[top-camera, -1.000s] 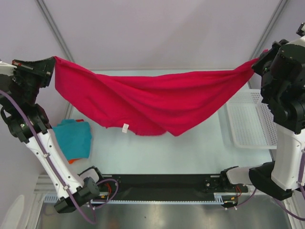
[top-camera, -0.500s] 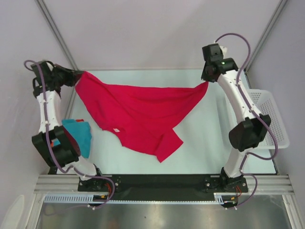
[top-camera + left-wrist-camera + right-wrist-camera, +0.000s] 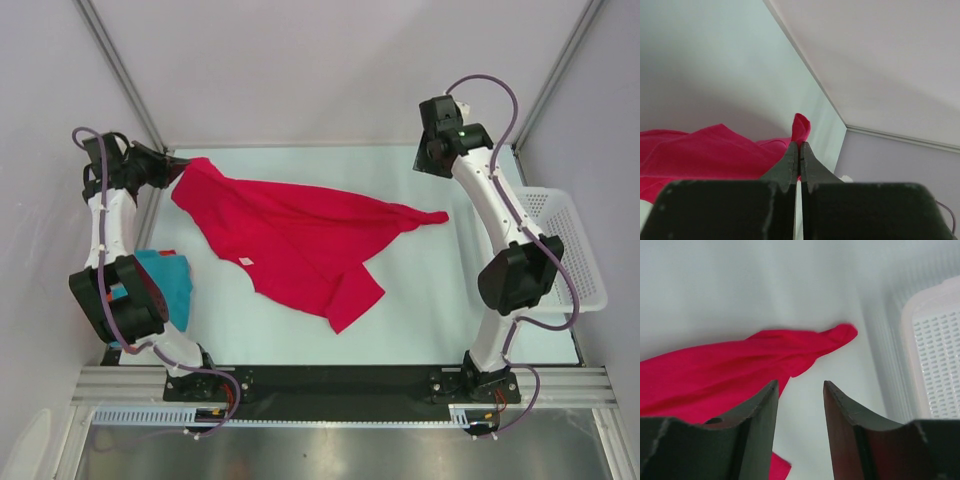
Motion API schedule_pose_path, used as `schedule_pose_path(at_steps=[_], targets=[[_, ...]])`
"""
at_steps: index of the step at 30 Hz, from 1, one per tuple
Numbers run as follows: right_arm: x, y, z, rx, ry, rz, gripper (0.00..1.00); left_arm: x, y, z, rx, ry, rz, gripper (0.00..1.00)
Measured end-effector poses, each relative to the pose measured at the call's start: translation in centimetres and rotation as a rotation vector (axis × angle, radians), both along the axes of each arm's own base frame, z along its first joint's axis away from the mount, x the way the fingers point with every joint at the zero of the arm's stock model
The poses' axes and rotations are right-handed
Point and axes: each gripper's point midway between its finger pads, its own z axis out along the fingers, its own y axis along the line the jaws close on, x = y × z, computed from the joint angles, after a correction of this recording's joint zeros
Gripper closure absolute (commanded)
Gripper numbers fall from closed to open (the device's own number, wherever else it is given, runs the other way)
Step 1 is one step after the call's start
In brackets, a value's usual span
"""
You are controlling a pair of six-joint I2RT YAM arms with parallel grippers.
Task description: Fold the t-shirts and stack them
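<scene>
The crimson-pink t-shirt [image 3: 300,240] lies crumpled across the middle of the table, with one flap trailing toward the near edge. My left gripper [image 3: 181,165] is shut on the shirt's far-left corner; in the left wrist view red cloth [image 3: 700,150] bunches around the closed tips of the left gripper [image 3: 799,145]. My right gripper [image 3: 432,162] hangs open above the far right of the table. The shirt's loose right end [image 3: 840,334] lies below and beyond the right gripper [image 3: 800,384], which holds nothing. A teal-blue t-shirt [image 3: 168,282] sits at the left edge, partly behind the left arm.
A white mesh basket [image 3: 572,250] stands on the table's right edge, and its rim [image 3: 910,340] shows in the right wrist view. The enclosure walls stand close behind and to the left of the left gripper.
Both arms came down from holding the crimson shirt stretched high. The right gripper opened and let go, and the shirt's right end fell onto the table. The left grip stays.
</scene>
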Motion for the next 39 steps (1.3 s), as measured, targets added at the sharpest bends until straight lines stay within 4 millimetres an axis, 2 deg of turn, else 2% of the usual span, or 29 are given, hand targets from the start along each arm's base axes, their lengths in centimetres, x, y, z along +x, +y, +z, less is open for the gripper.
schedule_pose_path(at_steps=[4, 8, 11, 15, 17, 20, 23, 34, 39], targets=[[-0.7, 2.9, -0.2, 0.005, 0.007, 0.066, 0.52, -0.2, -0.2, -0.1, 0.009, -0.006, -0.016, 1.0], [-3.6, 8.4, -2.5, 0.009, 0.053, 0.191, 0.52, -0.8, -0.4, -0.6, 0.014, 0.001, -0.025, 1.0], [-7.6, 13.5, -6.2, 0.013, 0.135, 0.316, 0.52, -1.2, -0.6, -1.0, 0.017, 0.008, -0.029, 1.0], [-13.1, 18.6, -11.2, 0.013, 0.244, 0.441, 0.53, -1.5, -0.7, -1.6, 0.026, 0.014, -0.038, 1.0], [-15.4, 20.3, -13.5, 0.01, 0.297, 0.484, 0.53, -1.7, -0.8, -1.7, 0.03, 0.015, -0.042, 1.0], [-17.5, 21.4, -16.5, -0.001, 0.361, 0.507, 0.53, -1.9, -0.8, -1.9, 0.036, 0.016, -0.048, 1.0], [-18.0, 21.8, -18.1, 0.0, 0.391, 0.501, 0.53, -2.1, -0.9, -2.1, 0.04, 0.017, -0.055, 1.0], [-17.1, 23.3, -20.3, 0.001, 0.406, 0.498, 0.53, -2.4, -1.2, -2.1, 0.055, 0.007, -0.075, 1.0], [-16.4, 24.1, -20.6, 0.005, 0.403, 0.5, 0.53, -2.4, -1.2, -2.1, 0.056, 0.004, -0.083, 1.0]])
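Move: The right hand, empty and half open, is going for the red t-shirt at the head of its lower flap, roughly 16 cm back, 24 cm to its left and 22 cm below. The shirt's free end lies nearly straight beneath this hand, about 2 cm back; the white basket's middle is some 20 cm to its right and 10 cm back. From the left hand, which still grips a raised corner, that same spot is about 16 cm back, 34 cm to the right and 24 cm down. The right hand sweeps left, then back and down across the t-shirt to the head of its lower flap, some 24 cm left and 20 cm down, turning about 30 degrees counter-clockwise and tipping its fingers steeply down, and ends easing slightly forward and left with them still half open, the tips at the cloth. Meanwhile the left hand keeps its shut grip on the raised corner and lets it down and back a couple of centimetres. ##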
